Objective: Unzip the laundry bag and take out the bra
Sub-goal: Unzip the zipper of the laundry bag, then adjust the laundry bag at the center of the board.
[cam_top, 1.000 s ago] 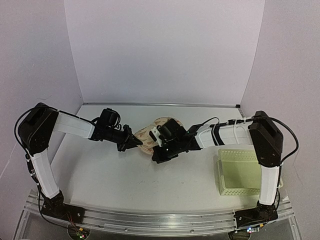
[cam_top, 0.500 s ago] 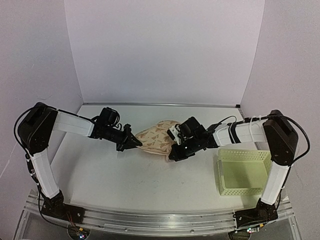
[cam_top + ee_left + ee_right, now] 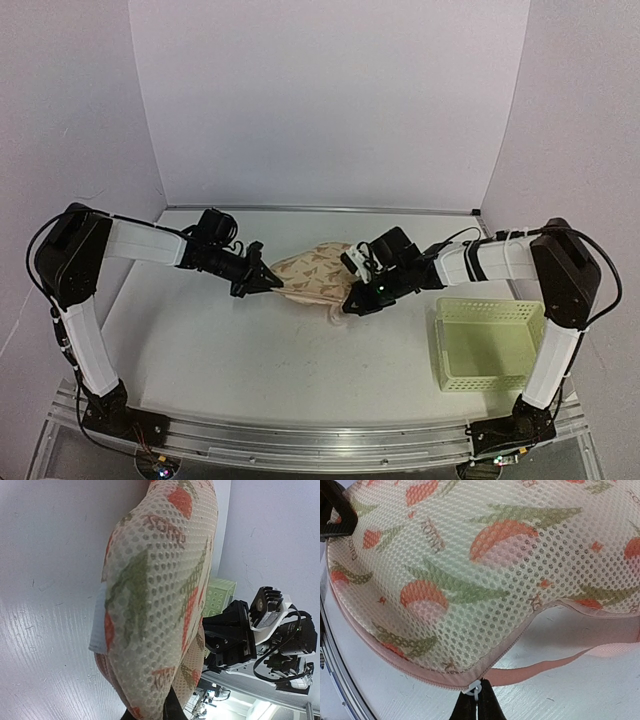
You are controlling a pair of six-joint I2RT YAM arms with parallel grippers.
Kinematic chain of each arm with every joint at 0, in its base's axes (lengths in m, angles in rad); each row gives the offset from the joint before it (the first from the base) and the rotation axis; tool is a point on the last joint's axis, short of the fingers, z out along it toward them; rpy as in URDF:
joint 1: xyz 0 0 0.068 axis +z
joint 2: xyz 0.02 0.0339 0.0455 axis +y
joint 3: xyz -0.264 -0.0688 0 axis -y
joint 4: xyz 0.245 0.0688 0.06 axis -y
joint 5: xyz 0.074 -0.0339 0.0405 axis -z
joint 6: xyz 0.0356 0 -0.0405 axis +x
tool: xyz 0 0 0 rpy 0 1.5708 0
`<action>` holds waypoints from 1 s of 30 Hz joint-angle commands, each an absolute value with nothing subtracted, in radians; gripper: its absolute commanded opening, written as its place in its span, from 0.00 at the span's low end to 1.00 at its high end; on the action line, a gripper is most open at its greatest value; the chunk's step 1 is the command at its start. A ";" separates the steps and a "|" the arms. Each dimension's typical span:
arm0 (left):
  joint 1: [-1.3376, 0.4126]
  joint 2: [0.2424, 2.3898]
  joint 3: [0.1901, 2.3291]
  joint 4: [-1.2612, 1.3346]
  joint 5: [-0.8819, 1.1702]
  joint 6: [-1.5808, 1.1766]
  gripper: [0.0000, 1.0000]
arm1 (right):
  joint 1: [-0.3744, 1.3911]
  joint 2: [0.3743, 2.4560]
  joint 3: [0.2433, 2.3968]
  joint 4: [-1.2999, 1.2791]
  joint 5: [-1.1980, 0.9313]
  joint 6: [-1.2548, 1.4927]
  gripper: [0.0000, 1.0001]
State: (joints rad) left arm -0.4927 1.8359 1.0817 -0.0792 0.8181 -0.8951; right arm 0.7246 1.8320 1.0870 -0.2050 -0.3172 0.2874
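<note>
The laundry bag (image 3: 312,270), beige mesh with reddish and green leaf print, is held off the table between both arms. My left gripper (image 3: 272,283) is shut on the bag's left end, and in the left wrist view the cloth (image 3: 155,595) bulges over the fingertips (image 3: 172,711). My right gripper (image 3: 348,305) is shut on the white zip pull (image 3: 475,689) at the bag's lower edge (image 3: 470,565). To the right of the pull the zip gapes, with a pink band (image 3: 555,662) hanging free. The bra does not show.
A pale yellow-green lattice basket (image 3: 485,345) stands at the right near the right arm's base. White walls enclose the table at the back and sides. The right arm's black wrist (image 3: 250,635) sits close behind the bag in the left wrist view.
My right gripper has drawn the zip pull to the right along the bag's edge, and its arm has swung right. The bag now shows stretched between the grippers. The left gripper barely moved.
</note>
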 commanded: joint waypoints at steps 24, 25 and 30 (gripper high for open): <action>-0.413 1.849 1.318 -0.310 0.662 -0.712 0.47 | 0.908 1.971 1.358 -0.253 -0.300 0.507 0.00; -0.413 1.842 1.315 -0.319 0.654 -0.707 0.51 | 0.908 1.991 1.376 -0.253 -0.301 0.513 0.00; -0.413 1.799 1.291 -0.359 0.609 -0.691 0.65 | 0.908 2.065 1.469 -0.253 -0.312 0.549 0.00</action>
State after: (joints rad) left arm -0.4129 1.8828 1.2755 -0.3248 0.6590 -0.7238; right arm 0.9043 2.0251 1.3785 -0.2695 -0.2916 0.5041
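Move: The right gripper already pinches the zipper pull. The bag's left end, towards which the zipper runs, is about 13 cm to its left, 4 cm farther forward and 5 cm higher; the laundry bag's middle is some 7 cm left and 7 cm ahead, about level. The left gripper still holds that left end; from it the zipper pull lies roughly 13 cm right, 4 cm back and 5 cm below, the bag's middle 7 cm right, 3 cm ahead, 4 cm lower. Draw the zipper pull with the right gripper about 10 cm left towards the bag's left end, fingers kept shut on it, swinging back nearly 5 cm on the way and then partly forward again. Meanwhile bring the left gripper about 5 cm forward, drifting left, tip its fingers some 10 degrees further down, and open them in the second half to let go of the bag's end. ##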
